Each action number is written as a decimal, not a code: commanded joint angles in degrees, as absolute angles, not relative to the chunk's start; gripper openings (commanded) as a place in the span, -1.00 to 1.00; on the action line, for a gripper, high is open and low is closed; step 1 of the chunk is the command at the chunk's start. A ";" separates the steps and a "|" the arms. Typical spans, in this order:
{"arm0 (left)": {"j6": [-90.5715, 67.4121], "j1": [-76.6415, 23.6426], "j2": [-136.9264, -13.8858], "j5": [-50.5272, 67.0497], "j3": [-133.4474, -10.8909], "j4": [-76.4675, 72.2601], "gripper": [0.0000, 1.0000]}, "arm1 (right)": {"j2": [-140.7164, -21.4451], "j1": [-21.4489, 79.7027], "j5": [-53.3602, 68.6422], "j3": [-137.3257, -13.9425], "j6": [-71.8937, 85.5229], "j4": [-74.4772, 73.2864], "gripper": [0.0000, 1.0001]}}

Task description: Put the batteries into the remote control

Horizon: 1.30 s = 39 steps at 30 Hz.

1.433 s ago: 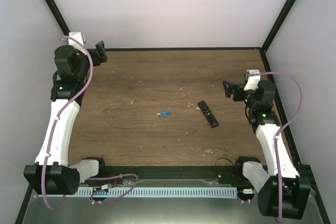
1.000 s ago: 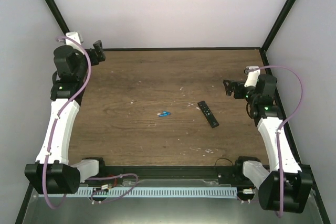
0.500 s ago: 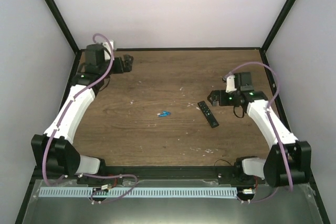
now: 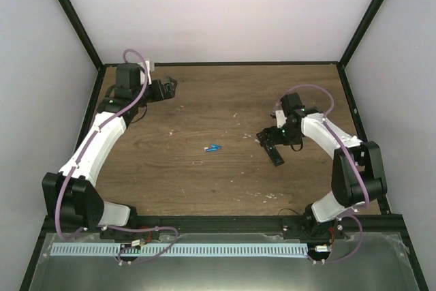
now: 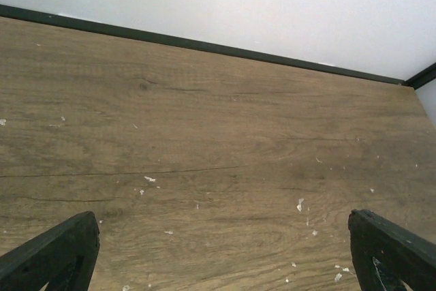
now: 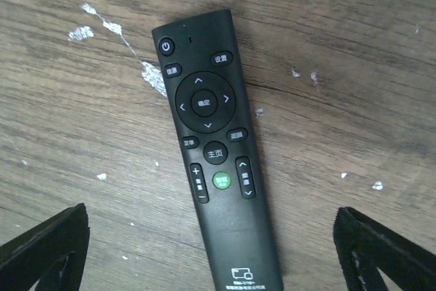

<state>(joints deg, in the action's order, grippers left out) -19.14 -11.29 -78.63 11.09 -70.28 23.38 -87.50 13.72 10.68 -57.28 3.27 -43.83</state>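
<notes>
The remote control [image 6: 216, 161] is a slim black bar lying flat on the wooden table [image 4: 204, 114], buttons facing up; in the top view the remote control [image 4: 274, 152] sits right of centre. My right gripper [image 6: 214, 260] hovers directly over it, open, one fingertip on each side and clear of it; from above the right gripper [image 4: 268, 136] covers the remote's far end. The batteries [image 4: 214, 147], tiny blue cylinders, lie together near the table's middle. My left gripper [image 5: 221, 253] is open over bare wood at the back left, the left gripper [image 4: 169, 87] far from both.
A black rail [image 5: 204, 46] and white wall bound the table's far edge. Black frame posts [image 4: 68, 15] rise at the back corners. White flecks [image 6: 153, 76] dot the wood near the remote.
The right arm has swung left and down from the table's right edge until its gripper is over the remote. The left arm has swung right along the back edge.
</notes>
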 commanded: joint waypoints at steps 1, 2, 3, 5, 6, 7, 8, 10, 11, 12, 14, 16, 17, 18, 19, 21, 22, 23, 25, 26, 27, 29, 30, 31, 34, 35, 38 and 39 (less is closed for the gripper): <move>-19.18 -11.65 -79.30 12.44 -71.62 24.59 0.99 | -89.59 14.46 9.14 -60.95 0.85 -46.93 0.75; -19.10 -11.65 -79.47 12.42 -71.70 24.67 0.99 | -90.07 14.47 9.03 -61.03 0.51 -46.99 0.73; -19.01 -11.69 -79.60 12.28 -71.85 24.76 1.00 | -90.49 14.56 9.20 -61.08 0.16 -46.97 0.72; -18.84 -11.61 -80.08 12.46 -72.35 25.00 1.00 | -91.33 14.80 9.40 -61.08 -0.20 -46.99 0.70; -18.74 -11.61 -80.32 12.48 -72.64 25.17 0.99 | -91.75 15.06 9.26 -61.08 -0.32 -46.97 0.70; -18.65 -11.61 -80.59 12.48 -73.00 25.38 0.99 | -92.21 15.27 9.03 -61.02 -0.56 -46.88 0.69; -18.59 -11.63 -80.86 12.46 -73.24 25.44 0.99 | -92.73 15.55 8.74 -61.00 -0.65 -46.92 0.67; -18.58 -11.67 -81.22 12.32 -73.57 25.41 0.99 | -93.87 15.96 8.12 -61.00 -0.94 -46.87 0.64; -18.57 -11.68 -81.41 12.31 -73.75 25.33 0.99 | -94.46 16.19 7.74 -60.97 -1.15 -46.88 0.62; -18.55 -11.65 -81.61 12.30 -73.99 25.28 0.98 | -94.97 16.38 7.39 -60.99 -1.29 -46.86 0.60; -18.54 -11.68 -82.09 12.05 -74.37 25.38 0.99 | -95.98 16.45 6.81 -60.92 -1.62 -46.76 0.53; -18.38 -11.61 -82.61 12.00 -74.95 25.48 0.98 | -96.83 16.49 6.51 -60.84 -1.90 -46.76 0.49; -18.28 -11.61 -82.88 11.90 -75.15 25.49 0.98 | -97.26 16.49 6.43 -60.82 -2.05 -46.65 0.47; -18.18 -11.63 -83.13 11.92 -75.38 25.49 0.98 | -97.70 16.52 6.27 -60.74 -2.23 -46.62 0.44; -18.16 -11.67 -83.41 11.85 -75.56 25.53 0.97 | -98.11 16.58 6.04 -60.78 -2.28 -46.64 0.40; -17.99 -11.65 -83.94 11.78 -76.19 25.64 0.98 | -98.86 16.54 5.45 -60.86 -2.37 -46.74 0.32; -17.90 -11.64 -84.20 11.71 -76.40 25.66 0.97 | -99.22 16.54 5.06 -60.95 -2.43 -46.83 0.28; -17.78 -11.62 -84.39 11.69 -76.57 25.66 0.97 | -99.57 16.59 4.69 -61.03 -2.49 -46.89 0.25; -17.63 -11.66 -84.78 11.65 -76.97 25.66 0.97 | -100.23 16.54 4.20 -61.20 -2.68 -47.12 0.20; -17.58 -11.61 -84.95 11.55 -77.17 25.74 0.97 | -100.54 16.65 3.97 -61.32 -2.71 -47.25 0.17; -17.53 -11.68 -85.13 11.63 -77.39 25.79 0.97 | -100.81 16.63 3.76 -61.46 -2.72 -47.40 0.13; -17.41 -11.62 -85.46 11.56 -77.83 26.00 0.96 | -101.34 16.70 3.61 -61.61 -2.91 -47.48 0.06; -17.33 -11.60 -85.64 11.64 -78.06 26.09 0.96 | -101.61 16.74 3.54 -61.61 -2.90 -47.50 0.03; -17.24 -11.68 -85.80 11.73 -78.27 26.18 0.96 | -101.78 16.83 3.50 -61.66 -2.96 -47.50 0.00; -17.30 -11.65 -86.27 12.39 -79.00 26.37 0.95 | -102.07 17.19 3.27 -61.77 -3.24 -47.58 -0.15; -17.39 -11.65 -86.39 12.72 -79.15 26.39 0.95 | -101.97 17.22 3.33 -61.78 -3.36 -47.52 -0.20; -17.69 -11.68 -86.86 13.78 -79.66 26.39 0.95 | -101.46 17.38 3.66 -62.11 -3.51 -47.25 -0.34; -17.76 -11.70 -86.98 14.02 -79.84 26.33 0.94 | -101.24 17.44 3.62 -62.28 -3.58 -47.20 -0.39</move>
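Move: The remote control lies almost straight under the right hand, its middle some 6 cm below, running from far left to near right. The batteries lie level with the hand in the forward direction, about 20 cm to its left and equally low. From the left hand, held high over the far-left table, the remote is roughly 12 cm back, 29 cm to the right and 26 cm down. Right hand sinks about 5 cm onto the remote, fingers closing astride its lower half; left drifts slightly forward. ##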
